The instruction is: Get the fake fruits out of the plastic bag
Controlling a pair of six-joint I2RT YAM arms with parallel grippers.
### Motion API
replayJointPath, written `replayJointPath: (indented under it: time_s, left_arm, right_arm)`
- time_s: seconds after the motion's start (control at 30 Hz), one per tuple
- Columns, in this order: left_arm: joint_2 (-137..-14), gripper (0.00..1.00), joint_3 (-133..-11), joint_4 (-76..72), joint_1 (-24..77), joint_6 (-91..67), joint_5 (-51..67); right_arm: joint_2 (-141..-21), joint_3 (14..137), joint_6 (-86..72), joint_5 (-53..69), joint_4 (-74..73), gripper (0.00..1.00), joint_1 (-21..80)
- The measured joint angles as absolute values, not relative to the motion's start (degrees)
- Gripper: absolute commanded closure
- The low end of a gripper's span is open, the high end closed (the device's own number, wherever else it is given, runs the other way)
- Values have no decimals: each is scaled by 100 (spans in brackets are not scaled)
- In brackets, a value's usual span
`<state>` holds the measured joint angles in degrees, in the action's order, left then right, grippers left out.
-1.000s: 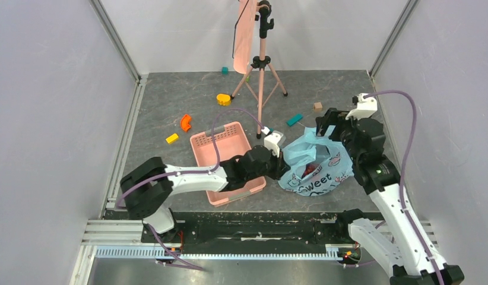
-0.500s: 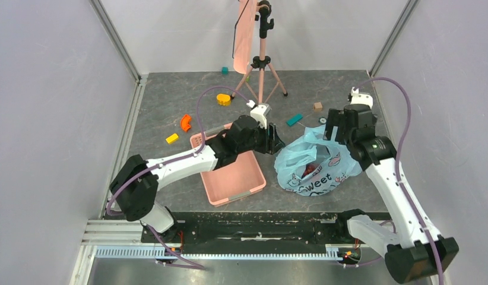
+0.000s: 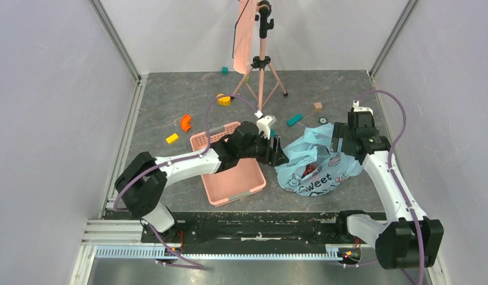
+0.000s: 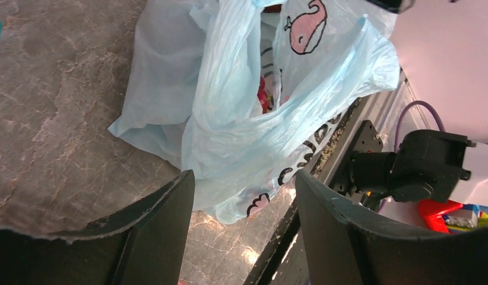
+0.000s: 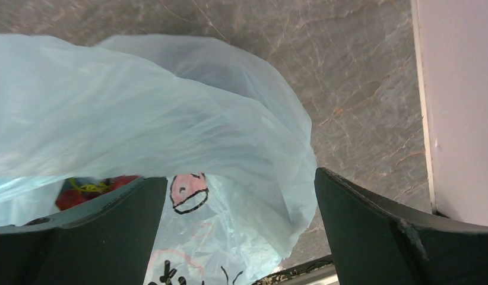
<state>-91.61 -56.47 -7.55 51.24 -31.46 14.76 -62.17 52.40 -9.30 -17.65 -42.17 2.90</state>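
The light-blue plastic bag (image 3: 322, 172) lies crumpled at the front right of the floor, "Sweet" print facing up. A dark-red fake fruit (image 3: 310, 170) shows through its mouth, and no other fruit can be made out. My left gripper (image 3: 279, 153) hovers just left of the bag, open and empty. The left wrist view looks past the left gripper (image 4: 244, 181) to the plastic bag (image 4: 230, 113) and a sliver of red fruit (image 4: 263, 98). My right gripper (image 3: 342, 139) hangs open over the bag's far right side. In its wrist view the right gripper (image 5: 240, 178) straddles the bag (image 5: 170, 113), with the fruit (image 5: 81, 189) at the left.
A pink basket (image 3: 237, 193) sits left of the bag, under my left arm. A pink tripod stand (image 3: 260, 65) rises at the back. Small blocks lie scattered: orange (image 3: 185, 122), yellow (image 3: 171, 138), teal (image 3: 294, 119), brown (image 3: 317, 105). Walls close both sides.
My left gripper opened, lifted away from the bag's left edge, then came back beside it. My right gripper shifted right and nearer over the bag. The bag slumped slightly.
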Motion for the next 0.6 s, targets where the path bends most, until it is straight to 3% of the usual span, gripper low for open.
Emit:
replayJointPath:
  time_s: [0.13, 0.2, 0.23, 0.3, 0.4, 0.43, 0.47, 0.6]
  left_arm:
    - [-9244, 32, -5640, -939, 5124, -3146, 1688]
    - [-9393, 39, -5642, -1007, 5124, -3146, 1719]
    - [-9518, 53, -5658, -1024, 5124, -3146, 1730]
    - [-9797, 97, -5725, -1017, 5124, -3166, 1739]
    - [-10302, 98, -5994, -832, 5111, -3162, 1828]
    - [-10390, 98, -6095, -749, 5105, -3164, 1852]
    - [-10431, 98, -6215, -600, 5094, -3162, 1857]
    - [-9944, 98, -6595, -108, 5052, -3065, 1686]
  right_arm:
    - [-6346, 5004, -913, -1579, -4097, 2, 123]
    - [-6442, 4943, -917, -1466, -4001, 4, 89]
    - [-6510, 4910, -921, -1411, -3916, 12, 86]
    - [-6678, 4803, -913, -1288, -3699, 46, 82]
    - [-6899, 4619, -921, -1026, -3448, 89, 69]
    - [-6895, 4613, -906, -928, -3428, 96, 60]
    - [-6816, 4633, -919, -803, -3387, 100, 54]
    - [-5852, 5028, -845, -75, -3063, 100, 47]
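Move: The bag's left rim lies about 2 cm to the right of my left hand and 6 cm below it; the bag's right rim sits 1 cm ahead, 1 cm left and 6 cm below my right hand. From my left hand, the red fruit inside the bag is about 12 cm right and 6 cm back, the basket's middle 17 cm left and 4 cm back, both some 11 cm lower. The black wheel lies roughly 8 cm ahead, 3 cm left and 12 cm below my right hand. I dip both open hands about 6 cm onto the bag's opposite rims, my left drifting slightly right, and shut the fingers so each pinches a fold of plastic. Then I haul up: my left rises some 5 cm, while my right climbs about 8 cm, swinging forward and left and tipping its fingers up nearly 20 degrees. ##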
